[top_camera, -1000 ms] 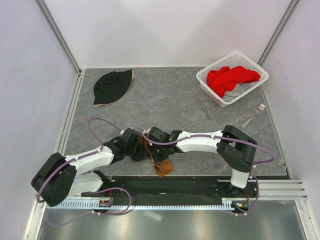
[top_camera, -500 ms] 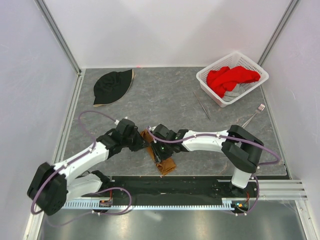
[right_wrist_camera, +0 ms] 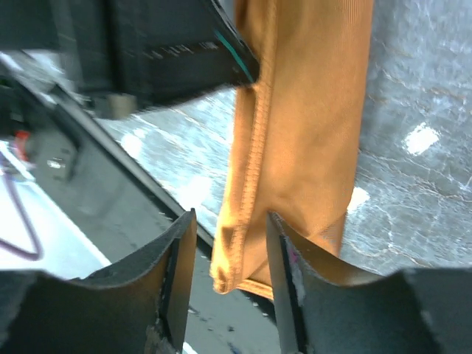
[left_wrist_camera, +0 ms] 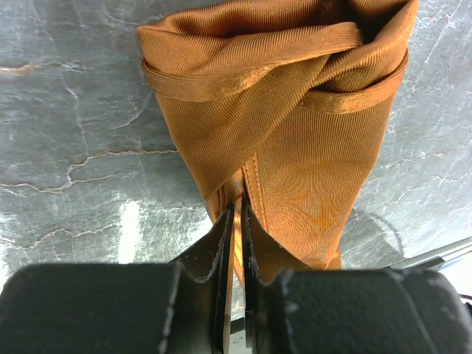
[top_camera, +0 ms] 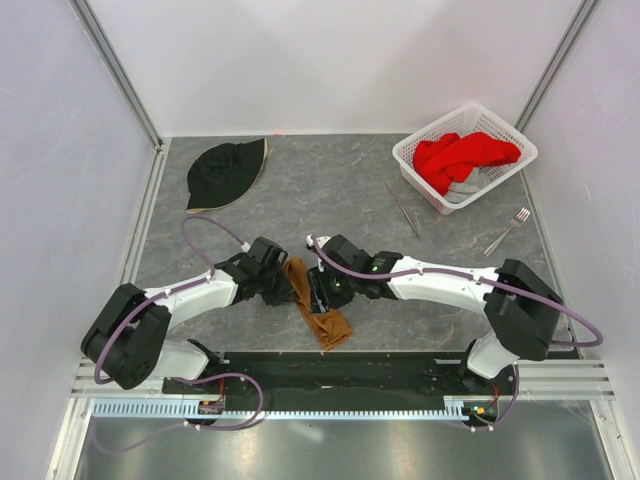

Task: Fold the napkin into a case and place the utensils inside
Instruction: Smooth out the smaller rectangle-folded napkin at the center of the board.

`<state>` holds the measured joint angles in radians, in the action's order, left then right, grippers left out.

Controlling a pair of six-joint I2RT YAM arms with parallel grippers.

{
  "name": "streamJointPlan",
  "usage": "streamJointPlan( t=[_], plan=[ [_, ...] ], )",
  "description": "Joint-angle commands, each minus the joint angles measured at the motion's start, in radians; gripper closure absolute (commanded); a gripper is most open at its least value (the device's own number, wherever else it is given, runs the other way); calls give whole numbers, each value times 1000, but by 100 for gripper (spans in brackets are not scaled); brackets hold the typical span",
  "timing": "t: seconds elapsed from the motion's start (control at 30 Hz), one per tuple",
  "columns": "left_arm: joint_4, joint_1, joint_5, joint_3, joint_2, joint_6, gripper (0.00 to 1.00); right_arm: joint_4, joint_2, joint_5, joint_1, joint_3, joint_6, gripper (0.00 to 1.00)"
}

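The napkin (top_camera: 322, 312) is folded into a narrow orange-brown case lying near the table's front edge, one end toward the black rail. My left gripper (top_camera: 289, 285) is shut on the napkin's (left_wrist_camera: 295, 140) hemmed edge, and the left gripper (left_wrist_camera: 236, 215) shows cloth pinched between its jaws. My right gripper (top_camera: 318, 292) is open. In the right wrist view the right gripper (right_wrist_camera: 230, 225) straddles the napkin's (right_wrist_camera: 310, 125) seamed edge without pinching it. The thin knife (top_camera: 404, 210) and the silver fork (top_camera: 508, 231) lie far right on the table, apart from both grippers.
A white basket (top_camera: 415, 179) holding a red cloth (top_camera: 466, 157) stands at the back right. A black hat (top_camera: 226, 172) lies at the back left. The black base rail (top_camera: 350, 370) runs just in front of the napkin. White walls enclose the table.
My right gripper has opened and let go of the cloth. Both grippers shifted slightly away from the front edge, and the napkin now lies straighter. The left gripper loosened briefly, then closed again.
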<state>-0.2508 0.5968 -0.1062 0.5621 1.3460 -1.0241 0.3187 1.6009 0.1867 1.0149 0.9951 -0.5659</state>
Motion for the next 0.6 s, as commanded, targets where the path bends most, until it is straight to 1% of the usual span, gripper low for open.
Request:
streamJointPlan(
  t=[0.0,0.07,0.1,0.13,0.2,0.23,0.3,0.37,0.43,0.57],
  plan=[
    [38,-6,25,-8,1,56,87,-55,-32,49,-1,-35,-43,52],
    [41,-6,25,-2,5,56,87,-95,-10,66,-1,-64,-75,60],
    [41,-5,23,1,8,58,87,-146,-1,100,1,-102,-89,65],
    [39,-6,25,4,18,61,87,-180,10,114,4,-127,-106,72],
    [44,-11,26,9,21,62,87,-272,20,125,5,-202,-144,76],
    [48,-15,25,10,30,62,87,-289,42,123,5,-220,-147,78],
    [67,-31,16,13,44,62,88,-300,63,105,5,-240,-128,79],
    [79,-43,2,24,73,67,88,-279,93,51,4,-234,-100,80],
    [94,-58,6,33,90,71,88,-248,114,-24,-7,-205,-49,80],
    [76,-84,13,74,102,108,89,-147,131,-84,-27,-132,38,80]
  ],
)
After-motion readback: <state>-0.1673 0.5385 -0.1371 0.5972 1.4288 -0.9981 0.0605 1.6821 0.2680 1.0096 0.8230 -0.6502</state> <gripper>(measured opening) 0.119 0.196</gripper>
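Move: The folded napkin runs slantwise between the grippers. Its near end lies some 5 cm back, 3 cm right and 7 cm below the right hand, its far end about 9 cm ahead and 4 cm left. From the left hand, low at the napkin's left edge, the far end is about 6 cm ahead and 1 cm right, the near end 8 cm back and 8 cm right. Right hand closes, sinks 5 cm and back onto the napkin, then forward; left drags the cloth forward 3 cm. ##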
